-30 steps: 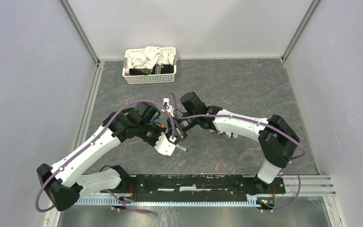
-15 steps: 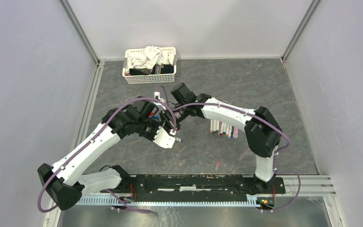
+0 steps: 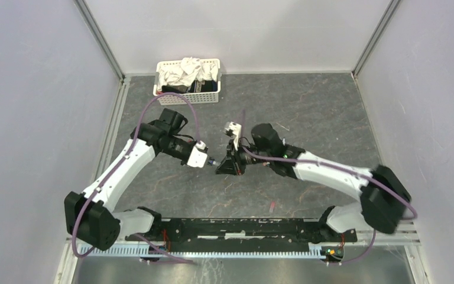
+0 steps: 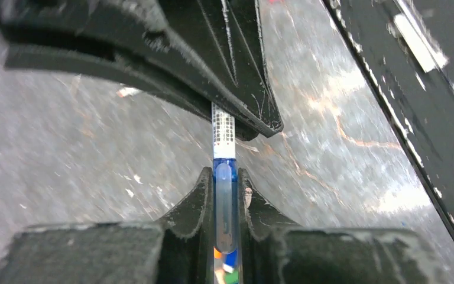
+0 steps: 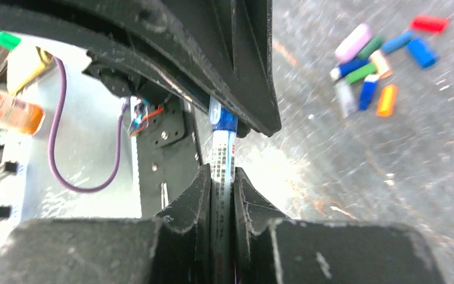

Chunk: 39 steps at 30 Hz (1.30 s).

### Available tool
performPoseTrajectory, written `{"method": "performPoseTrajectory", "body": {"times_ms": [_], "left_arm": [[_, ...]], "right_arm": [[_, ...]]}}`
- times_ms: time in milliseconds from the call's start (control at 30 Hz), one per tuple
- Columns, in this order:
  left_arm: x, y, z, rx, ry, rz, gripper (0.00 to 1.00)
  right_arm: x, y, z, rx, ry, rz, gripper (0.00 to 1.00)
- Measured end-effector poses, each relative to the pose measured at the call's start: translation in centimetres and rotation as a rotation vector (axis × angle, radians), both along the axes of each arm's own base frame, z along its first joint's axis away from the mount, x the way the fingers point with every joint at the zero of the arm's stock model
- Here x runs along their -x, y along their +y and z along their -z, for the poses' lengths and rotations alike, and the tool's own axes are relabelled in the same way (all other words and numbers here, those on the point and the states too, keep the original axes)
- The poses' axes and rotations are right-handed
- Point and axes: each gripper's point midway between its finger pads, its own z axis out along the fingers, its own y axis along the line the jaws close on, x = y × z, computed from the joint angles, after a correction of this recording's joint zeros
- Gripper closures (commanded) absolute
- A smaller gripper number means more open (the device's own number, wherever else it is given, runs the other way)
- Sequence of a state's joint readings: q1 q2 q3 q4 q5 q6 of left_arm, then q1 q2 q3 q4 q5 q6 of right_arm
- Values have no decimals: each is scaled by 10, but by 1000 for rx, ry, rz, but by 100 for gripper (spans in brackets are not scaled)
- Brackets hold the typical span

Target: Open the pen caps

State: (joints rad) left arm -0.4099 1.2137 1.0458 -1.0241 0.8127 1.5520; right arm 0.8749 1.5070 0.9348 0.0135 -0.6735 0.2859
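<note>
One pen hangs above the table between my two grippers. My left gripper (image 3: 208,160) (image 4: 225,177) is shut on its blue pen cap (image 4: 225,204). The white printed barrel (image 4: 223,125) runs straight on into the right gripper's fingers. My right gripper (image 3: 221,168) (image 5: 221,175) is shut on that barrel (image 5: 221,158). The blue cap (image 5: 223,120) sits on the barrel's end inside the left fingers, with no gap showing. Several other pens with coloured caps (image 5: 371,66) lie in a cluster on the table; in the top view my right arm hides them.
A white basket of cloths (image 3: 171,96) stands at the back left. The black base rail (image 3: 242,228) runs along the near edge, with a small pink scrap (image 3: 272,206) just before it. Grey walls close in both sides.
Both grippers, joined on the pen, have drifted away from the near edge. The right arm's elbow swung out right and now covers the pens on the table; the left arm drew back.
</note>
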Motion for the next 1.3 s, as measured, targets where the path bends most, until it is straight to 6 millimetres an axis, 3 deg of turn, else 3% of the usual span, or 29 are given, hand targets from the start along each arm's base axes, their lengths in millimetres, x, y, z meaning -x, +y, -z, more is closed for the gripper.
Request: {"method": "performPoseTrajectory", "body": {"times_ms": [67,100,400,433,500,567,667,833,1100,1300], "left_arm": [[0,-10,-22,114,26,28,98],[0,-13,-28,106,-3,41,98],[10,-9,-32,-26,-51,11,98],[10,-7,-33,-32,-56,4,98],[11,-3,-35,-44,-69,-16,98],[10,4,-35,-72,-93,-36,98],[10,25,-28,-150,-103,-98,98],[12,37,-22,-219,-118,-127,98],[15,40,-14,-257,-133,-129,98],[16,38,-12,-258,-146,-118,98]], "right_arm": [[-5,-13,-28,-88,-109,77,100],[-7,-14,-32,-90,-118,78,100],[2,-9,-39,-77,-61,-7,100],[2,-7,-40,-75,-53,-16,93],[2,-3,-42,-69,-34,-35,70],[6,-2,-42,-51,-9,-68,59],[19,-15,-24,29,96,-95,60],[33,-20,-5,110,271,-139,57],[30,3,-26,61,356,-203,49],[27,20,-34,22,401,-237,51]]}}
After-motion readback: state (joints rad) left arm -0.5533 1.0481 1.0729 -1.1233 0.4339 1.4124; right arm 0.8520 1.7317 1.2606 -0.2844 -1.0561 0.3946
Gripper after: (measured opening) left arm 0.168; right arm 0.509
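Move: Between the two hands a blue-capped pen is stretched: the left fingers already pinch its cap, and the right fingers already grip its white body, some 3 cm to the right of the left hand and 2 cm back. From the right hand the cap is thus about 3 cm left and 2 cm ahead. The pile of loose caps lies about 10 cm left of the right hand, 3 cm ahead and 15 cm below; the row of uncapped pens roughly 21 cm to its right, level, 16 cm below. Jerking up some 3 cm and slightly right, both hands keep their grip on the pen. The right fingers then open and let go of the body; that hand dips right and back, then swings left and up again towards the pen, turning about 25 degrees, still opening. The left keeps pinching the cap, swings about 5 cm left while sinking, and tilts some 15 degrees. ##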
